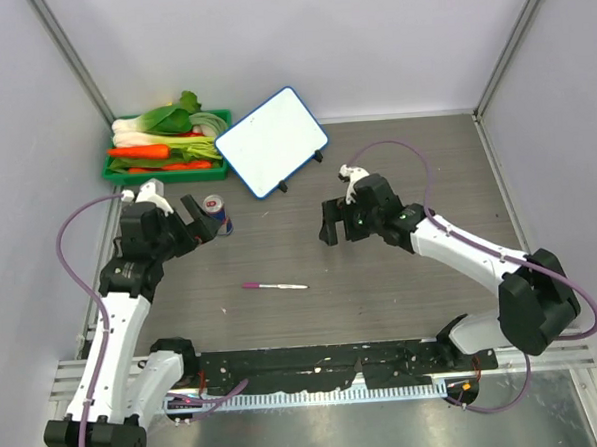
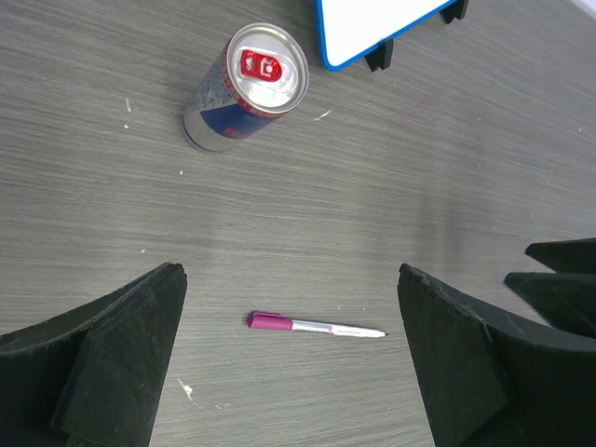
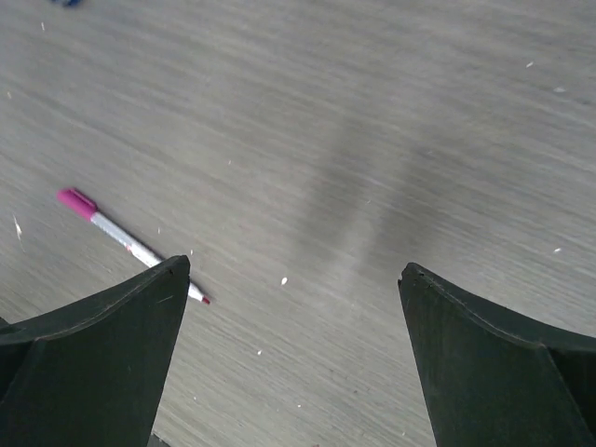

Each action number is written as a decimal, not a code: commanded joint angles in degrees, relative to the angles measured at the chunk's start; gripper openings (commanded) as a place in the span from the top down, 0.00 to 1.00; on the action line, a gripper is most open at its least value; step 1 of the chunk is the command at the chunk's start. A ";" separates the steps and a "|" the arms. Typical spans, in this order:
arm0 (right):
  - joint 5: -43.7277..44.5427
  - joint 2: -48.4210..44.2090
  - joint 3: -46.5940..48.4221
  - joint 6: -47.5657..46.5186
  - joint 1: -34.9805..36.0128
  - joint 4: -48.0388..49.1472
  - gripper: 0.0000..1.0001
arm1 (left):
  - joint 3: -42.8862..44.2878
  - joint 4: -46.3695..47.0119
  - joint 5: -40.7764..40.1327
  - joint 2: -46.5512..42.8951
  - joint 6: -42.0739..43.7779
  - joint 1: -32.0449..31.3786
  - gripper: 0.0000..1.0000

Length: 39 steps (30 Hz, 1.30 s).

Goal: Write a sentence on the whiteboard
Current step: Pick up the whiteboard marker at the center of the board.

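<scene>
The whiteboard [image 1: 272, 142] leans on small black feet at the back centre, and its corner shows in the left wrist view [image 2: 372, 23]. Its face is plain white; the sentence is not in view. A white marker pen [image 1: 275, 286] with a pink cap on its left end lies flat on the table between the arms, its tip bare. My left gripper [image 1: 200, 221] hovers open above the table, and the pen [image 2: 315, 326] lies below its gap [image 2: 289, 272]. My right gripper [image 1: 339, 233] is open and empty [image 3: 296, 265], with the pen [image 3: 130, 244] off to its left.
A drink can [image 1: 215, 214] stands upright just beside the left gripper, also seen from above in the left wrist view [image 2: 247, 88]. A green tray [image 1: 116, 175] of vegetables sits at the back left. Grey walls close in on both sides, and a black rail [image 1: 316, 368] runs along the near edge.
</scene>
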 commanded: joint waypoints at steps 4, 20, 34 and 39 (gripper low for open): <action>1.76 2.29 4.57 -5.96 7.00 -2.13 0.00 | 5.58 -0.65 -1.29 -4.19 1.54 0.10 0.00; -0.26 15.99 19.59 -16.87 21.24 -7.05 0.10 | 17.62 3.47 10.75 -6.74 -0.31 0.09 0.00; 5.09 35.41 32.43 -22.23 33.20 -11.27 0.30 | 21.49 7.52 14.18 -7.36 -2.95 0.18 0.00; 11.68 40.08 34.89 -22.50 34.44 -13.12 0.34 | 19.82 8.14 14.36 -7.27 -3.22 0.18 0.00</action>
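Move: The marker lies on the table about 17 cm to the left of the open right hand, some 10 cm back towards the bases and 12 cm below it. The soda can stands about 12 cm left of the marker and 15 cm farther out, while the whiteboard's middle is some 25 cm ahead of the right hand and 16 cm left. From the left hand, the marker is roughly 7 cm back, 17 cm right and 20 cm down. The right hand sweeps about 20 cm left and 11 cm back towards the marker, nearly level at first and then sinking about 9 cm, while it turns some 45 degrees counter-clockwise, points more steeply down and draws its open fingers about a third of the way together; no touch on the marker is seen. The left hand, empty and wide open, rises about 21 cm away from the marker, easing slightly back and right as its fingers tip upward. ##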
